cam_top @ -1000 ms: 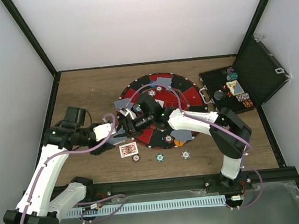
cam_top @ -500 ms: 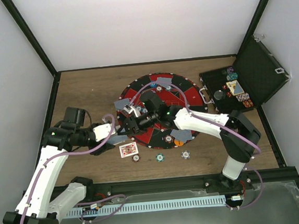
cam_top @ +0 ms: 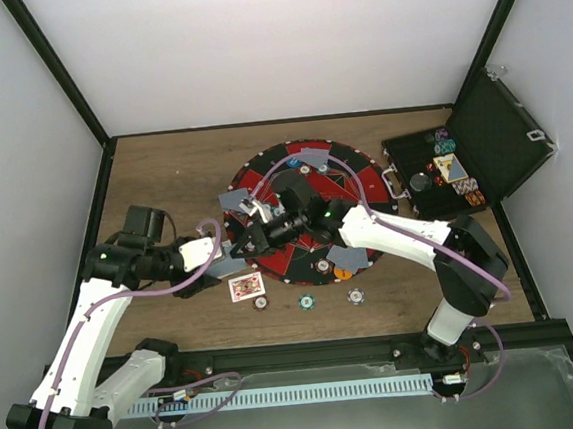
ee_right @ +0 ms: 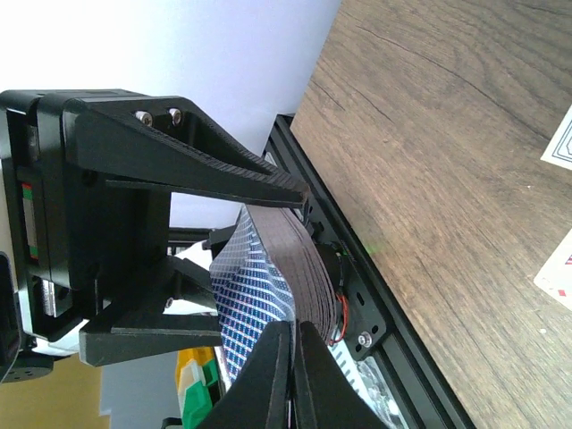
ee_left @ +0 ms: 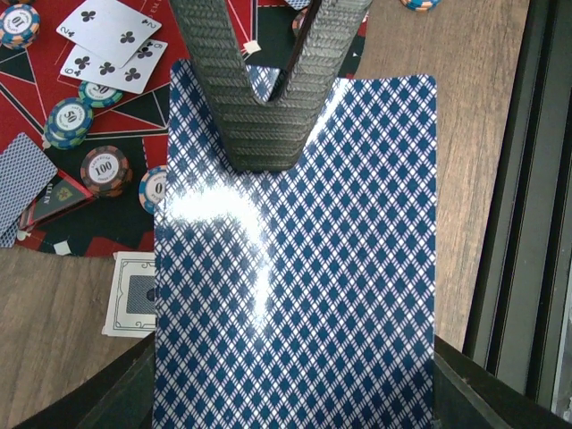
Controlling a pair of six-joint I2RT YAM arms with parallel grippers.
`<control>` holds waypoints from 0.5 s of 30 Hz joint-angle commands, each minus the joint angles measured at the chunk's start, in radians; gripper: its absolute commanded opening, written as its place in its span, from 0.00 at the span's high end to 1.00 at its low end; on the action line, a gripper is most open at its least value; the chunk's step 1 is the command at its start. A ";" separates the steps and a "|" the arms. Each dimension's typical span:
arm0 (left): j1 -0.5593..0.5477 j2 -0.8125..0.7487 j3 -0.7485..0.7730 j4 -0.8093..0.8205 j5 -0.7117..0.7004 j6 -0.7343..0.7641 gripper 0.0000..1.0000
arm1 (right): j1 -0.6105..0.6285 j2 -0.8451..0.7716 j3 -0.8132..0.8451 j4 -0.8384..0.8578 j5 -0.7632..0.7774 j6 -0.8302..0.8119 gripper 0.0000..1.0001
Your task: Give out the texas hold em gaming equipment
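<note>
My left gripper (cam_top: 222, 252) is shut on a deck of blue-backed playing cards (ee_left: 295, 295) that fills the left wrist view; it hangs over the table just left of the round mat. My right gripper (ee_right: 292, 338) is shut on the far edge of the deck's top card (ee_right: 250, 295), and its ribbed fingers (ee_left: 268, 98) show pinching that edge. In the top view the right gripper (cam_top: 243, 240) meets the left one. Face-down cards (cam_top: 235, 198) and chips (ee_left: 105, 170) lie on the mat. Two face-up cards lie on the wood.
The red-and-black round mat (cam_top: 359, 183) sits mid-table. Three chips (cam_top: 306, 301) lie in a row on the wood in front of it. An open black case (cam_top: 491, 146) with chips and cards stands at the right. A black rail (cam_top: 309, 353) runs along the near edge.
My right arm has moved slightly right and up at the deck and its jaws have gone from open to shut on the top card. The left arm has held still with the deck.
</note>
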 commanded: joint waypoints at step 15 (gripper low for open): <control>0.001 -0.017 -0.018 0.010 0.009 0.003 0.96 | -0.277 -0.118 0.097 -0.423 0.211 -0.347 0.99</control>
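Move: The right hand already pinches the face-down top card, partly slid off the deck, whose middle lies about 4 cm to its left, 2 cm back and 2 cm below. The face-up club cards on the board lie roughly 22 cm ahead, 16 cm right and 20 cm below; the face-down pair at the board's left rim is 21 cm ahead, 1 cm left, at the same depth. From the left hand, the club cards are some 24 cm ahead, 19 cm right and 18 cm lower. With its fingers staying shut on the card's edge, the right hand draws the card off the deck, going about 7 cm to the right and 6 cm forward at an even height, slowly at first and then fast, towards the face-up club cards in the middle of the board, while the wrist turns some 10 degrees clockwise. The left hand stays where it is and keeps its grip on the rest of the deck, so that the card slides clear of it. ##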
